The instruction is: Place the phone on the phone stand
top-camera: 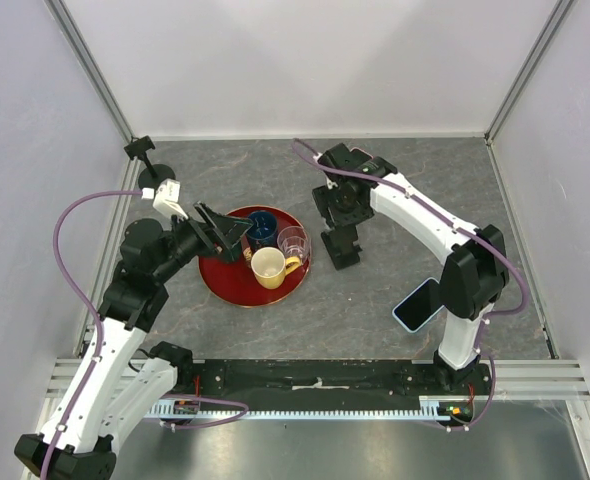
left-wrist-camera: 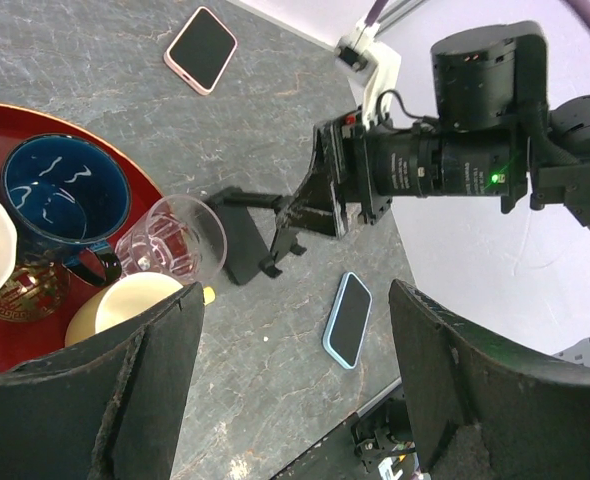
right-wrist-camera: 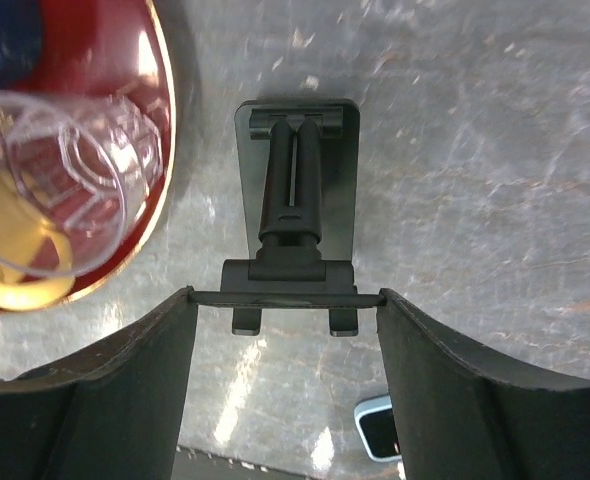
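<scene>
The black phone stand (top-camera: pixel 342 250) (left-wrist-camera: pixel 243 235) (right-wrist-camera: pixel 295 190) is held up mid-table, just right of the red tray. My right gripper (top-camera: pixel 340 238) (right-wrist-camera: pixel 287 298) carries it from above, and both fingers press the ends of its upright back plate. A blue-cased phone (top-camera: pixel 416 304) (left-wrist-camera: pixel 348 319) (right-wrist-camera: pixel 380 428) lies flat, screen up, near the right arm's base. A second phone in a pink case (left-wrist-camera: pixel 201 48) lies flat farther back. My left gripper (top-camera: pixel 230 235) (left-wrist-camera: pixel 295 380) hovers open and holds nothing at the tray's left side.
The red tray (top-camera: pixel 215 285) (left-wrist-camera: pixel 125 160) (right-wrist-camera: pixel 115 60) carries a blue mug (top-camera: pixel 262 225) (left-wrist-camera: pixel 60 195), a cream mug (top-camera: pixel 270 268) (left-wrist-camera: pixel 125 305) and a clear glass (top-camera: pixel 293 241) (left-wrist-camera: pixel 175 240) (right-wrist-camera: pixel 65 180). A small black fixture (top-camera: pixel 147 165) stands at the far left corner. Walls enclose three sides.
</scene>
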Action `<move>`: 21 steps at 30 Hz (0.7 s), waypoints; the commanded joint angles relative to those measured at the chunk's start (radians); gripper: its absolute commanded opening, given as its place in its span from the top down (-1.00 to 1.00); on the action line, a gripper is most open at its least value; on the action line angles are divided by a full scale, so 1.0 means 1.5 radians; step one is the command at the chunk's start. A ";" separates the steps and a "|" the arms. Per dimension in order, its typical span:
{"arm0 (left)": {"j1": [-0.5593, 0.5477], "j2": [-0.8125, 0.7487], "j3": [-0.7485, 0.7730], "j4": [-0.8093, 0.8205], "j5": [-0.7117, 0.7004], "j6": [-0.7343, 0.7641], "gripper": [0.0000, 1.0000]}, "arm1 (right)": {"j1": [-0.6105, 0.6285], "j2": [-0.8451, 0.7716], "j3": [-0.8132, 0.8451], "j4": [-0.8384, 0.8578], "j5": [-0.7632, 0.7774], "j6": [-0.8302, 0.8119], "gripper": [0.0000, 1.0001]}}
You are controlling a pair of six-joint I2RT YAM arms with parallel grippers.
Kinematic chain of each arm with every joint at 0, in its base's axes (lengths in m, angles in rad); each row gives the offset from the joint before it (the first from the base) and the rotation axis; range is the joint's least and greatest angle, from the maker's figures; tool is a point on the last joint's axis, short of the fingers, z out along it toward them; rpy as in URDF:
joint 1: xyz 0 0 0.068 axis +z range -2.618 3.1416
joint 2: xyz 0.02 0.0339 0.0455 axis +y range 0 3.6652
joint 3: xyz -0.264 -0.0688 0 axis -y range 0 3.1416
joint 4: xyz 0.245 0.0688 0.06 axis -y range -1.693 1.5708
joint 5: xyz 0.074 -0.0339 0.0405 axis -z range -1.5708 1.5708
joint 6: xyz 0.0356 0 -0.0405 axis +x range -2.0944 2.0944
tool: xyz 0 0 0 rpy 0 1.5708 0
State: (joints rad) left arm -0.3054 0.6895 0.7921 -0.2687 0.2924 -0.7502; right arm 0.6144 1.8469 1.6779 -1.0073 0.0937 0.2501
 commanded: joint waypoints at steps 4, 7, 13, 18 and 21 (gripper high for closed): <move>-0.001 -0.021 0.002 0.009 -0.014 0.016 -0.61 | 0.003 -0.056 0.075 0.138 0.140 0.096 1.00; -0.002 -0.025 -0.008 0.020 -0.015 0.016 -0.61 | 0.003 -0.030 0.129 0.159 0.168 0.132 1.00; -0.001 -0.039 -0.014 0.008 -0.015 0.038 -0.61 | -0.001 0.122 0.335 0.142 0.181 0.150 1.00; -0.001 -0.045 -0.027 0.013 -0.029 0.045 -0.61 | -0.018 0.240 0.545 0.113 0.166 0.139 1.00; -0.001 -0.037 -0.033 0.068 -0.059 0.040 -0.61 | -0.035 0.290 0.595 0.131 0.155 0.137 1.00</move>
State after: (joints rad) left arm -0.3054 0.6296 0.7540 -0.2642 0.2684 -0.7238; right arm 0.5972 2.2120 2.4508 -0.8333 0.3298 0.4488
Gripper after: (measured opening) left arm 0.807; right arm 0.743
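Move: The right hand already pinches the black phone stand, just coming off the table. The pink-rimmed phone, beside the open table the stand is carried to, lies about 21 cm ahead of this hand, 4 cm right and 8 cm below. The clear glass is some 11 cm left and 2 cm back; the blue mug stands about 18 cm left, nearly level. From the left hand that phone is roughly 30 cm ahead, 23 cm right and 24 cm down. Keeping its pinch on the phone stand, the right hand sweeps it forward about 17 cm, up some 13 cm and a little to the left, speeding up after a gentler start and levelling off high at the end. The stand is taken away from beside the glass towards the open table left of the pink-rimmed phone, while the wrist tilts the fingers some 30 degrees forward-up and turns moderately clockwise. ##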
